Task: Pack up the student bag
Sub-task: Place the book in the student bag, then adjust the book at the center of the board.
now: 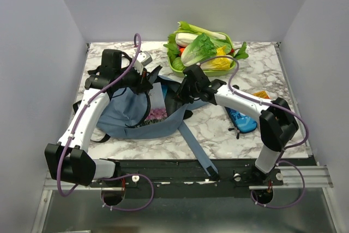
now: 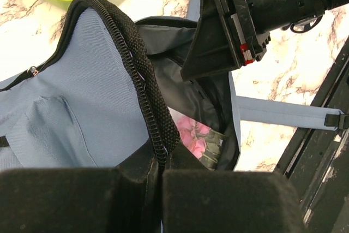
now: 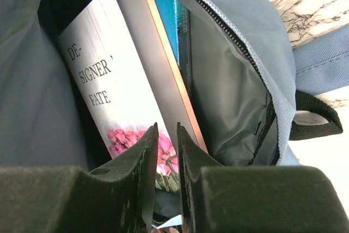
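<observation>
The student bag, grey-blue fabric, lies on the marble table with its mouth facing right. My left gripper is shut on the black zipper edge and holds the flap up, pinching it at the left gripper's jaws. My right gripper is at the bag's mouth. In the right wrist view the right gripper has its jaws a little apart, just above a white book with pink flowers that lies inside the bag. A second book lies beside it.
A green basket of leafy vegetables stands at the back. A blue pencil case lies under the right forearm, with a small orange item near it. One bag strap runs toward the table's front edge.
</observation>
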Robot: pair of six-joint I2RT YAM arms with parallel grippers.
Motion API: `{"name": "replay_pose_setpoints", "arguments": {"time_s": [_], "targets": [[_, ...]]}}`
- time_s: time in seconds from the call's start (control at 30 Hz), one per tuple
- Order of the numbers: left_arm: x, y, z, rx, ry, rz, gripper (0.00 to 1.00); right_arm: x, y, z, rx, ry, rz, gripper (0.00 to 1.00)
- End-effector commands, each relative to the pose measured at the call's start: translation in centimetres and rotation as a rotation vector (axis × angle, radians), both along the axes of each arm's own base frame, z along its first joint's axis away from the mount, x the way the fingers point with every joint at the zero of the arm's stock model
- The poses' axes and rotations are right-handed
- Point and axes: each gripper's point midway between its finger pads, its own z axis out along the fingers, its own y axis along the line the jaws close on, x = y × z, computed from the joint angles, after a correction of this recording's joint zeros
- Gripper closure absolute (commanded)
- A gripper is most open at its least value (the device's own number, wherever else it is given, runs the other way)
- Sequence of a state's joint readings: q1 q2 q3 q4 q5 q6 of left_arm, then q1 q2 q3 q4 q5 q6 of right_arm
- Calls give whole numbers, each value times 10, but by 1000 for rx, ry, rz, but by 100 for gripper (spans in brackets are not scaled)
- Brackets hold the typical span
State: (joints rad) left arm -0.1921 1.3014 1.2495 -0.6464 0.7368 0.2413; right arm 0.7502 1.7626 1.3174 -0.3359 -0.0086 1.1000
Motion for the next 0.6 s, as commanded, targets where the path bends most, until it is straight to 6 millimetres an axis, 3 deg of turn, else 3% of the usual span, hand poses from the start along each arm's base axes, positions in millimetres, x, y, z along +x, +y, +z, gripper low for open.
{"name": "replay_pose_setpoints", "arguments": {"time_s": [0.0,0.07,0.1,0.13,0.17,0.2,0.27,0.3,0.37,0.4,0.57], "targets": [[-7,-10,20,-43,-47,-66,97,9,-18,10,-84,-60,3,74],[-9,-9,19,-36,-46,-69,97,17,-32,33,-107,-146,0,66],[-8,-9,16,-30,-43,-68,97,27,-54,36,-144,-154,-54,46],[-8,-9,14,-29,-44,-69,97,31,-70,53,-134,-175,-94,37],[-8,-8,13,-28,-42,-68,97,36,-85,57,-139,-172,-124,29],[-9,-9,11,-29,-36,-70,97,46,-119,52,-167,-147,-197,19],[-9,-9,9,-30,-28,-74,97,51,-162,62,-191,-138,-286,13],[-9,-10,8,-32,-26,-76,97,54,-201,56,-216,-86,-362,8],[-9,-10,8,-36,-32,-82,97,51,-244,57,-250,-48,-452,5],[-10,-11,5,-39,-25,-84,97,45,-286,50,-292,12,-550,3],[-11,-13,0,-45,-19,-102,97,14,-378,27,-314,118,-768,1]]}}
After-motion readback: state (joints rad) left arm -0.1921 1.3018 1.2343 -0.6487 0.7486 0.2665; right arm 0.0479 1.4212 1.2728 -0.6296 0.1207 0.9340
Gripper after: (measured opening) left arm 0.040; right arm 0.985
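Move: Off to the right hand's right, beyond the bag mouth it still hovers in, the blue pencil case lies about 28 cm away, 4 cm nearer the base and 12 cm lower; the yellow comic book is some 39 cm right and 3 cm back. The designer book sits in the bag, level with the hand, 9 cm left and 8 cm down. The vegetable basket is 21 cm ahead, 12 cm right. From the left hand the pencil case is about 43 cm right, 4 cm back, 23 cm down. Pulling out of the bag mouth, the empty right hand sweeps fast to the right, over 30 cm, after a slow start, drifting some 7 cm forward and up as it leaves the book for the pencil case and comic book side. It yaws about 40 degrees clockwise and its fingers spread from a third open to fully open. The left hand stays put, still pinching the raised bag rim. ##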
